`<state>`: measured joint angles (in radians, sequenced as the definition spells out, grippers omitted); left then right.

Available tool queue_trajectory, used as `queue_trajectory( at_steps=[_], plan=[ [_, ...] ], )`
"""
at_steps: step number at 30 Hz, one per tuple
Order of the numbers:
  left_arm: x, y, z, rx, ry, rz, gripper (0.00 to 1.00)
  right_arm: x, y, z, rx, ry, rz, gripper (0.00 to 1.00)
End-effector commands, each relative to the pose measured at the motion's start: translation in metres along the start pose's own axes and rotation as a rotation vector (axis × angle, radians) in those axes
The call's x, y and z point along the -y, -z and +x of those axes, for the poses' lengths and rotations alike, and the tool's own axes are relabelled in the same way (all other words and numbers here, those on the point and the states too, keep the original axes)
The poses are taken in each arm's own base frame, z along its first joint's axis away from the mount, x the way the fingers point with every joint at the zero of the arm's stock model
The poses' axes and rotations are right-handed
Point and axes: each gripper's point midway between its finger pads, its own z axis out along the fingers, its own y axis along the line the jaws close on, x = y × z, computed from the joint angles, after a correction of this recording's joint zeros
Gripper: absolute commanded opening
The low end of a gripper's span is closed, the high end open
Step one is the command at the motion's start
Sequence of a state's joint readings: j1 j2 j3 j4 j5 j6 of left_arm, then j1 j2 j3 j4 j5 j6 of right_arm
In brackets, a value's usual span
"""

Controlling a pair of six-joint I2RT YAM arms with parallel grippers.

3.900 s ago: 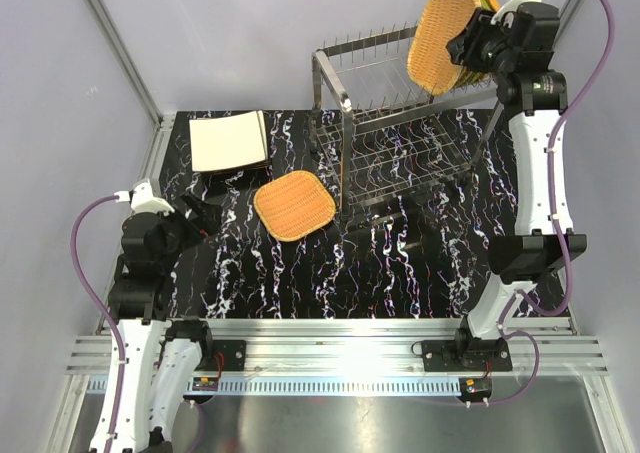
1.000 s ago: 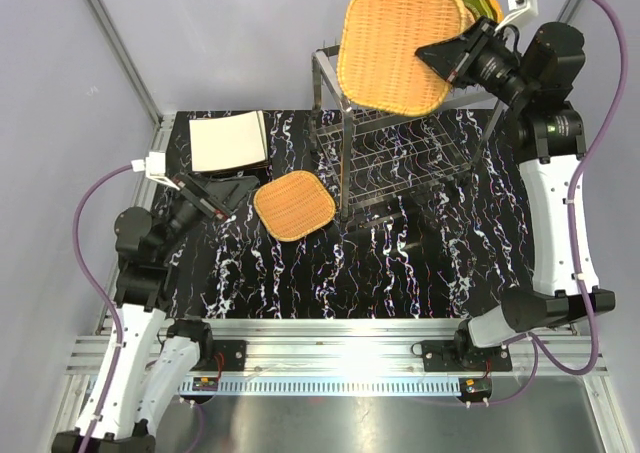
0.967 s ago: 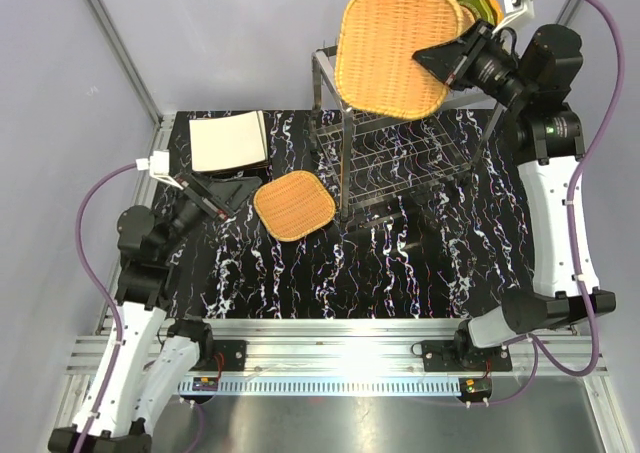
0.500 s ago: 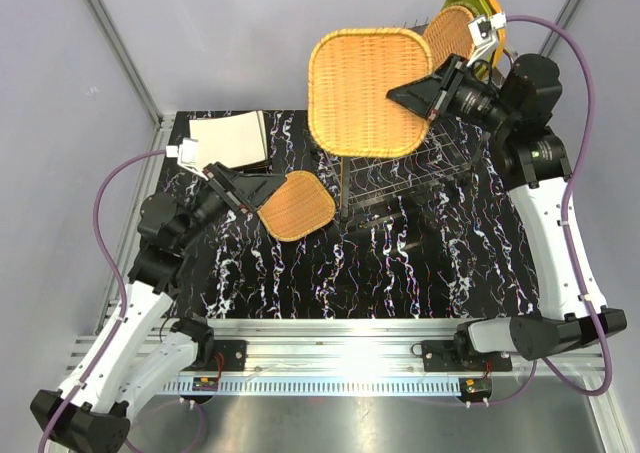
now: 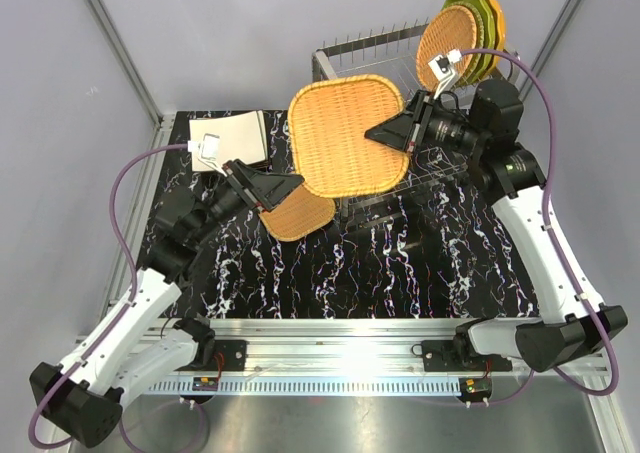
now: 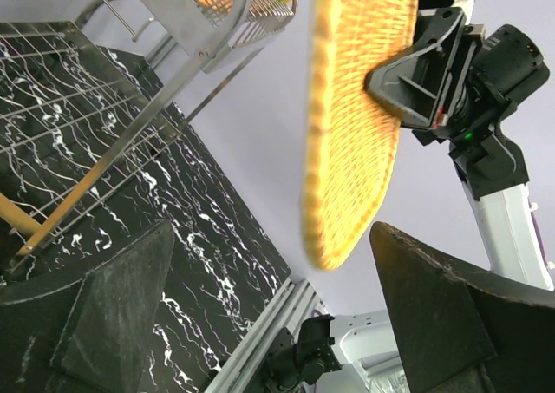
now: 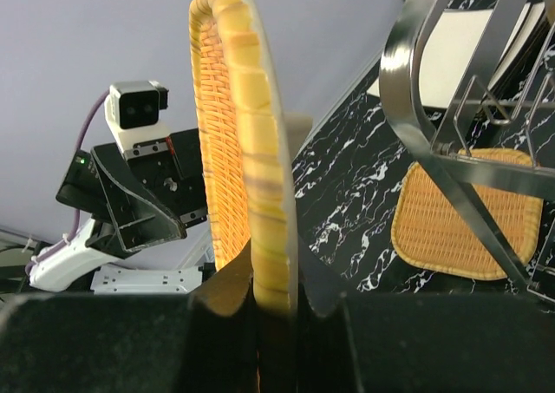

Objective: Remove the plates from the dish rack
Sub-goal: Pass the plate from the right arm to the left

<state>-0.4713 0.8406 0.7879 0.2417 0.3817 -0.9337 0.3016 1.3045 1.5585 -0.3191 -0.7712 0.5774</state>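
Observation:
A large woven orange rounded-square plate point(image 5: 340, 138) hangs in the air, nearly upright, in front of the dish rack point(image 5: 322, 65). My right gripper point(image 5: 388, 136) is shut on its right rim. The right wrist view shows the rim point(image 7: 251, 150) pinched between the jaws of that gripper point(image 7: 273, 276). My left gripper point(image 5: 290, 183) stands open just left of the plate's lower edge. Seen from the left wrist, the plate point(image 6: 351, 124) hangs edge-on ahead of the wide-open gripper point(image 6: 270, 228), apart from both fingers. A round woven plate point(image 5: 447, 41) and green scalloped plates point(image 5: 482, 18) stand in the rack's top tier.
A smaller woven plate point(image 5: 300, 218) lies on the black marbled table point(image 5: 400, 263), partly hidden under the held plate. Square cream plates point(image 5: 238, 138) are stacked at the back left. The rack's metal post point(image 7: 416, 81) stands close behind the held plate.
The right arm has carried the woven plate to the left, away from the rack top. The left arm has risen and reached right toward it, still open.

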Motion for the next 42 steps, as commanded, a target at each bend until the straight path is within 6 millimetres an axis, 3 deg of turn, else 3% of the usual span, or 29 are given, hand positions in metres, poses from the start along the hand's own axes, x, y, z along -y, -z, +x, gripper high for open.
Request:
queue_trajectory(
  at_steps=[1, 14, 24, 30, 33, 34, 36, 37, 38, 39, 42],
  plan=[
    [0.034, -0.005, -0.024, 0.075, -0.044, 0.095, 0.99, -0.039, 0.012, -0.006, 0.045, 0.122, -0.11, 0.0],
    [0.023, -0.018, -0.008, 0.015, -0.001, 0.078, 0.81, -0.03, 0.004, 0.027, -0.029, 0.122, -0.123, 0.0],
    [0.021, -0.02, -0.001, -0.017, 0.008, 0.085, 0.58, -0.019, -0.004, 0.037, -0.053, 0.141, -0.108, 0.0],
    [0.012, -0.019, 0.009, -0.043, 0.02, 0.073, 0.5, -0.015, -0.006, 0.042, -0.062, 0.149, -0.104, 0.0],
    [0.01, -0.018, 0.012, -0.047, 0.022, 0.074, 0.38, -0.013, -0.008, 0.046, -0.072, 0.145, -0.104, 0.0],
    [0.011, -0.017, 0.013, -0.05, 0.022, 0.083, 0.23, -0.012, -0.009, 0.046, -0.073, 0.144, -0.102, 0.0],
    [0.009, -0.016, 0.016, -0.059, 0.021, 0.087, 0.07, -0.01, -0.009, 0.048, -0.075, 0.142, -0.095, 0.01],
    [0.009, -0.015, 0.017, -0.059, 0.019, 0.087, 0.0, -0.009, -0.009, 0.049, -0.075, 0.145, -0.094, 0.05],
    [0.007, -0.013, 0.019, -0.06, 0.019, 0.078, 0.0, -0.008, -0.009, 0.05, -0.076, 0.151, -0.091, 0.11],
    [0.004, -0.012, 0.018, -0.05, 0.017, 0.068, 0.0, -0.007, -0.009, 0.049, -0.073, 0.155, -0.082, 0.29],
    [-0.004, -0.002, 0.019, -0.038, -0.003, 0.041, 0.0, -0.004, -0.005, 0.048, -0.062, 0.194, -0.052, 0.68]
  ],
)
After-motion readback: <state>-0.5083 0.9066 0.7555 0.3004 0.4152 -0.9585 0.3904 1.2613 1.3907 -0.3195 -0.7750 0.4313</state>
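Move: The orange plate, still gripped at its right side by the right hand, has its middle about 11 cm right, 5 ahead and 5 above the left hand, and some 6 left and 1 ahead of the right. The left gripper waits roughly 17 cm left, 4 back and 5 below the right hand. From the left hand, the table plate lies about 13 ahead, straight below by 35; the dish rack is 25 ahead, 27 right, 20 lower. Right lowers the plate about 6 cm; left eases right and down, pinches its near edge, and right opens. ##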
